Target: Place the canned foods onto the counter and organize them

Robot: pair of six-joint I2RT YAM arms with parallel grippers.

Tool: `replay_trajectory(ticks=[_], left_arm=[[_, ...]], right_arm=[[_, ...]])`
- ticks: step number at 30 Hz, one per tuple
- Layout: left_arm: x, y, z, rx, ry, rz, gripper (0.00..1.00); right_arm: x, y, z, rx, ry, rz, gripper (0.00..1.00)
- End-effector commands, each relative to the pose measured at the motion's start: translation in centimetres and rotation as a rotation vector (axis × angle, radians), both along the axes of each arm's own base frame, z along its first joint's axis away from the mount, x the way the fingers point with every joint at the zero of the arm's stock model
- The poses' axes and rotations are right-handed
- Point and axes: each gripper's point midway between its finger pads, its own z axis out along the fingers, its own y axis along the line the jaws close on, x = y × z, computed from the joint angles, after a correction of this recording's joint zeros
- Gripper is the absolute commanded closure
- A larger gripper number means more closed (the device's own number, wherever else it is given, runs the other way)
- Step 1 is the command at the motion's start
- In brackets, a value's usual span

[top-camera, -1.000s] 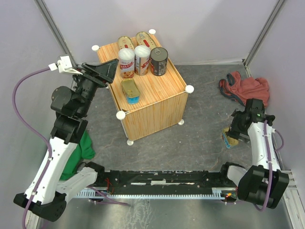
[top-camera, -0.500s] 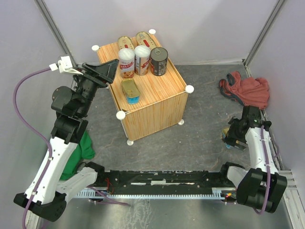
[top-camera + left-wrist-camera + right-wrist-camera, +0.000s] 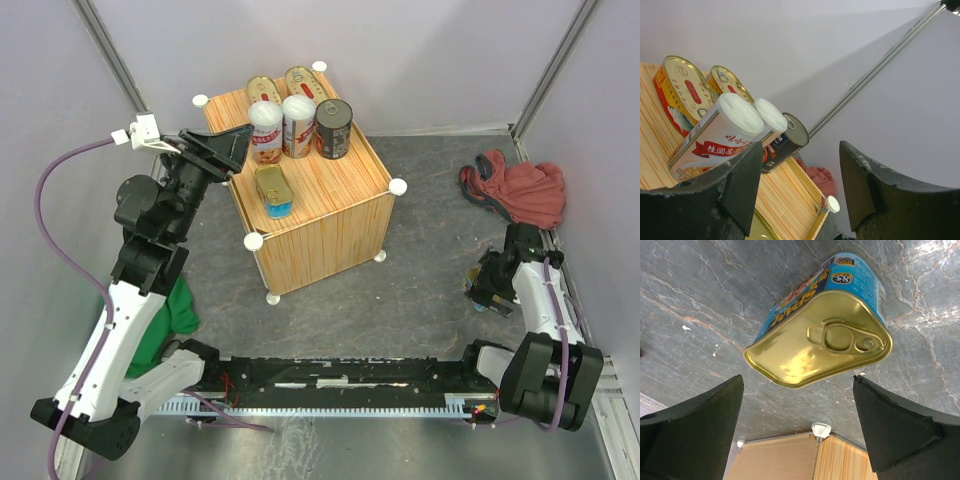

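On the wood-grain counter (image 3: 340, 190) stand two oval gold tins (image 3: 264, 88) (image 3: 303, 82), two white-lidded tins (image 3: 265, 132) (image 3: 298, 125) and a dark round tin (image 3: 333, 128). A rectangular gold tin (image 3: 273, 190) lies in front of them. My left gripper (image 3: 225, 150) hovers open at the counter's left edge, holding nothing; its wrist view shows the white-lidded tin (image 3: 715, 135) and the counter (image 3: 790, 195). On the floor at right lies another rectangular gold tin with blue sides (image 3: 820, 340). My right gripper (image 3: 797, 390) stands open just above it, apart from it, and largely hides it in the top view.
A red cloth (image 3: 515, 188) lies on the floor at the back right, beyond the right arm. A green cloth (image 3: 175, 305) sits under the left arm. Grey walls close in both sides. White knobs (image 3: 398, 186) stick out at the counter's corners.
My right gripper has lowered over the floor tin, covering more of it. The left arm has shifted very slightly toward the counter. No tin has moved.
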Motion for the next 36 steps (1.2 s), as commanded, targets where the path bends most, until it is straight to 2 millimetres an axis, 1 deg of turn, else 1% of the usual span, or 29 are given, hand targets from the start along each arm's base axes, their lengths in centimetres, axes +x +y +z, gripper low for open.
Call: replay_trajectory(ticks=[1, 11, 16, 20, 25, 34, 36], left_arm=[[-0.3, 0.1, 1.7, -0.003, -0.046, -0.008, 0.31], [0.2, -0.3, 1.4, 0.008, -0.045, -0.016, 0.31], [0.4, -0.4, 1.3, 0.015, -0.042, -0.018, 0.31], [0.5, -0.3, 1.2, 0.017, -0.044, -0.014, 0.31], [0.6, -0.2, 1.1, 0.020, -0.042, -0.012, 0.31], [0.5, -0.1, 1.0, 0.001, -0.045, -0.016, 0.31], [0.4, -0.2, 1.0, -0.005, -0.044, -0.020, 0.31]], right_arm=[[0.7, -1.1, -0.2, -0.024, -0.007, -0.038, 0.02], [1.1, -2.3, -1.5, -0.025, 0.035, -0.030, 0.02], [1.2, -2.4, -2.2, -0.009, 0.082, 0.018, 0.03], [1.2, -2.3, -2.6, 0.002, 0.133, 0.089, 0.05], [1.4, -1.8, -3.1, 0.027, 0.154, 0.168, 0.11], [2.6, -1.3, -2.8, 0.011, 0.118, 0.368, 0.28], [2.8, -1.1, -2.7, -0.003, 0.111, 0.410, 0.35]])
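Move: The blue-and-gold canned meat stands almost straight below the open right fingers, its middle about 5 cm down and 1 cm forward. The red cloth lies some 27 cm ahead and 10 cm to the right of this hand, and the counter's near right foot is about 9 cm ahead and 27 cm to the left. From the left hand the can lies roughly 60 cm to the right, 7 cm back and 45 cm below. The right hand sinks about 4 cm onto the canned meat, turns some 15 degrees counter-clockwise, and pinches its sides. ##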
